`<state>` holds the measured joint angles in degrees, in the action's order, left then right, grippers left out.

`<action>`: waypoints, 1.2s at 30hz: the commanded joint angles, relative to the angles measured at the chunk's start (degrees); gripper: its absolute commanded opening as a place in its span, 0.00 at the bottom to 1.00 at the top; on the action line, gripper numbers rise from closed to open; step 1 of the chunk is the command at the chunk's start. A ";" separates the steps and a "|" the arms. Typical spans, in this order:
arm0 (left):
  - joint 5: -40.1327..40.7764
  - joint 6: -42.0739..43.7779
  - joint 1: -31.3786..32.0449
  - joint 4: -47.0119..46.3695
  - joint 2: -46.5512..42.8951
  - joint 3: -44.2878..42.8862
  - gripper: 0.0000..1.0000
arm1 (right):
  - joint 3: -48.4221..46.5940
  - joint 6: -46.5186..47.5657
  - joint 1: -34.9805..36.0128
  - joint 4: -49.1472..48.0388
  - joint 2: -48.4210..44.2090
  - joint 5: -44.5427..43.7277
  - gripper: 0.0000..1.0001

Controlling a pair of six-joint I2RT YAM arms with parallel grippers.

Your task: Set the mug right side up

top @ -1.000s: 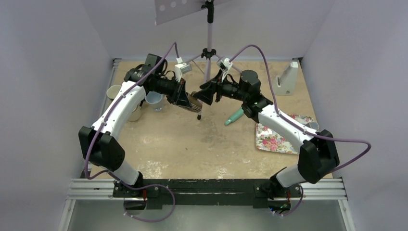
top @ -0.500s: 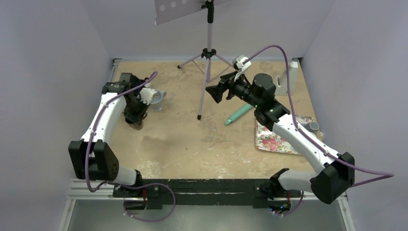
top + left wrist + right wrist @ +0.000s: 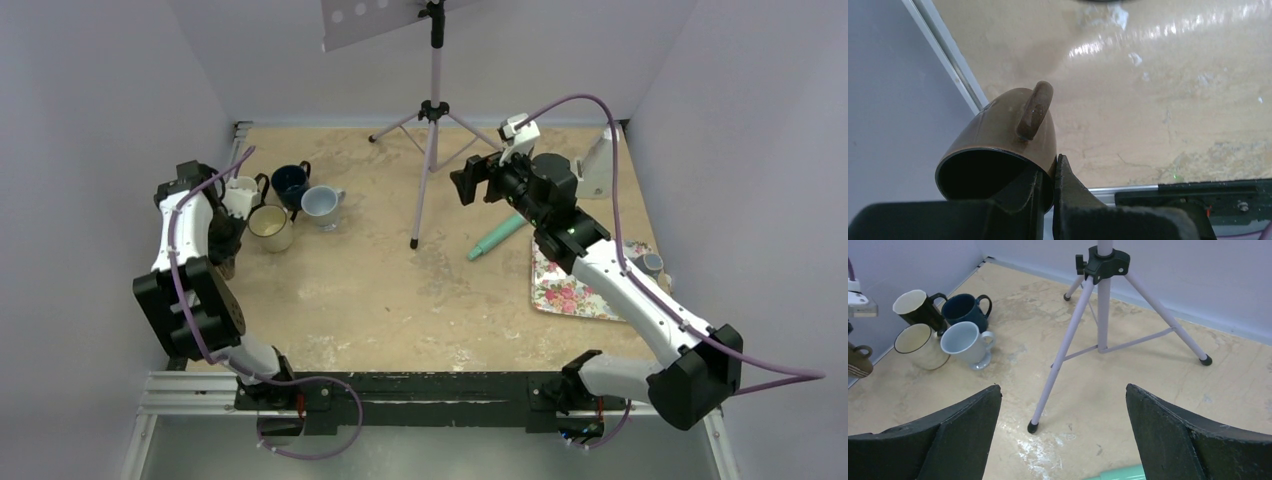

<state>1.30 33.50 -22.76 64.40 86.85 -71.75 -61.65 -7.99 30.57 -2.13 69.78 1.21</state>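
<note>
My left gripper (image 3: 1048, 170) is shut on the rim of a brown mug (image 3: 998, 130), with one finger inside it and one outside. The mug's dark opening faces the wrist camera and its handle points up in that view. It hangs at the table's left edge, close to the metal rail. In the top view the left gripper (image 3: 224, 258) sits at the far left, in front of the other mugs. The brown mug also shows at the left edge of the right wrist view (image 3: 858, 364). My right gripper (image 3: 463, 186) is open and empty, raised near the tripod.
Several upright mugs stand at the back left: black-and-white (image 3: 243, 190), dark blue (image 3: 291, 180), light blue (image 3: 321, 204) and cream (image 3: 270, 226). A tripod stand (image 3: 433, 110) stands at the back centre. A teal tube (image 3: 495, 238) and a floral tray (image 3: 570, 288) lie at the right.
My left arm has swung from the table's centre to the far left edge, carrying the brown mug. My right gripper has drawn back to the right, away from the left one.
</note>
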 commanded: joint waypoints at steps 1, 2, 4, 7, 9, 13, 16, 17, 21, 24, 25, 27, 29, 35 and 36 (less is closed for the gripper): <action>-2.46 -0.70 -0.18 -7.70 5.94 -6.54 0.00 | 0.10 1.03 -0.63 -0.94 -2.88 -3.58 0.99; -3.02 -1.50 -0.18 -8.17 7.54 -7.93 0.00 | 0.21 1.00 -0.82 -0.65 -3.26 -4.37 0.99; -3.14 -3.62 -0.18 -8.49 11.08 -11.45 0.00 | 0.97 0.18 -1.29 -0.46 -4.42 -6.72 0.99; -4.27 -4.94 -0.10 -9.64 14.90 -13.01 0.00 | 2.39 -4.45 -3.36 -0.24 -6.81 -10.94 0.99; -5.13 -5.38 0.02 -10.50 16.16 -12.79 0.00 | 2.62 -7.37 -6.41 1.39 -8.00 -11.20 0.99; -7.46 -5.20 0.10 -11.26 17.29 -11.19 0.06 | 2.13 -10.39 -12.16 8.07 -8.43 -12.80 0.99; -7.39 -4.86 0.09 -11.66 17.26 -10.45 0.15 | 0.74 -11.08 -15.95 14.08 -7.03 -14.75 0.99; -7.37 -4.58 0.09 -11.62 17.15 -10.45 0.18 | 0.30 -11.54 -17.42 16.05 -6.45 -15.88 0.99; -6.44 -3.27 0.09 -10.72 15.74 -10.63 0.34 | 0.98 -13.87 -23.17 20.54 -6.06 -20.31 0.99; -6.80 -2.67 0.09 -9.36 14.01 -11.95 0.45 | 3.68 -15.19 -26.95 20.88 -6.89 -22.92 0.99; -6.93 -2.64 0.09 -8.77 13.52 -12.60 0.48 | 4.48 -16.09 -28.28 21.27 -7.02 -24.00 0.99; -6.85 -2.93 0.09 -7.34 12.33 -14.21 0.53 | 5.52 -21.65 -32.67 23.89 -7.20 -28.60 0.99; -7.22 -3.36 0.09 -5.89 11.08 -15.97 0.56 | 6.18 -25.29 -37.04 25.94 -7.27 -30.04 0.99; -10.62 -5.37 1.66 -0.33 7.64 -21.54 0.59 | 7.16 -33.90 -49.58 30.82 -7.31 -30.38 0.97; -11.10 -5.96 2.02 0.31 6.89 -21.88 0.60 | 7.49 -35.38 -51.58 31.44 -7.20 -30.65 0.95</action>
<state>-6.28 29.39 -22.22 60.53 98.30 -89.54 -54.72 -34.65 -15.20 25.69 64.01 -26.11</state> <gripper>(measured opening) 0.583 0.976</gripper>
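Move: The left hand already holds the brown mug upright by its rim; the free spot for it lies about 11 cm ahead, 3 cm left and 8 below. The cream mug stands 10 cm right and 2 farther out of that spot, the white-lined mug about 10 cm beyond it. From the empty right hand, the grey mug is some 42 cm right, 7 back and 28 below; the green mug stands 8 nearer and 5 left of the grey one. Left hand carries the brown mug 9 cm forward and down, releases, rises; right swings some 37 cm rightward, sinking. ##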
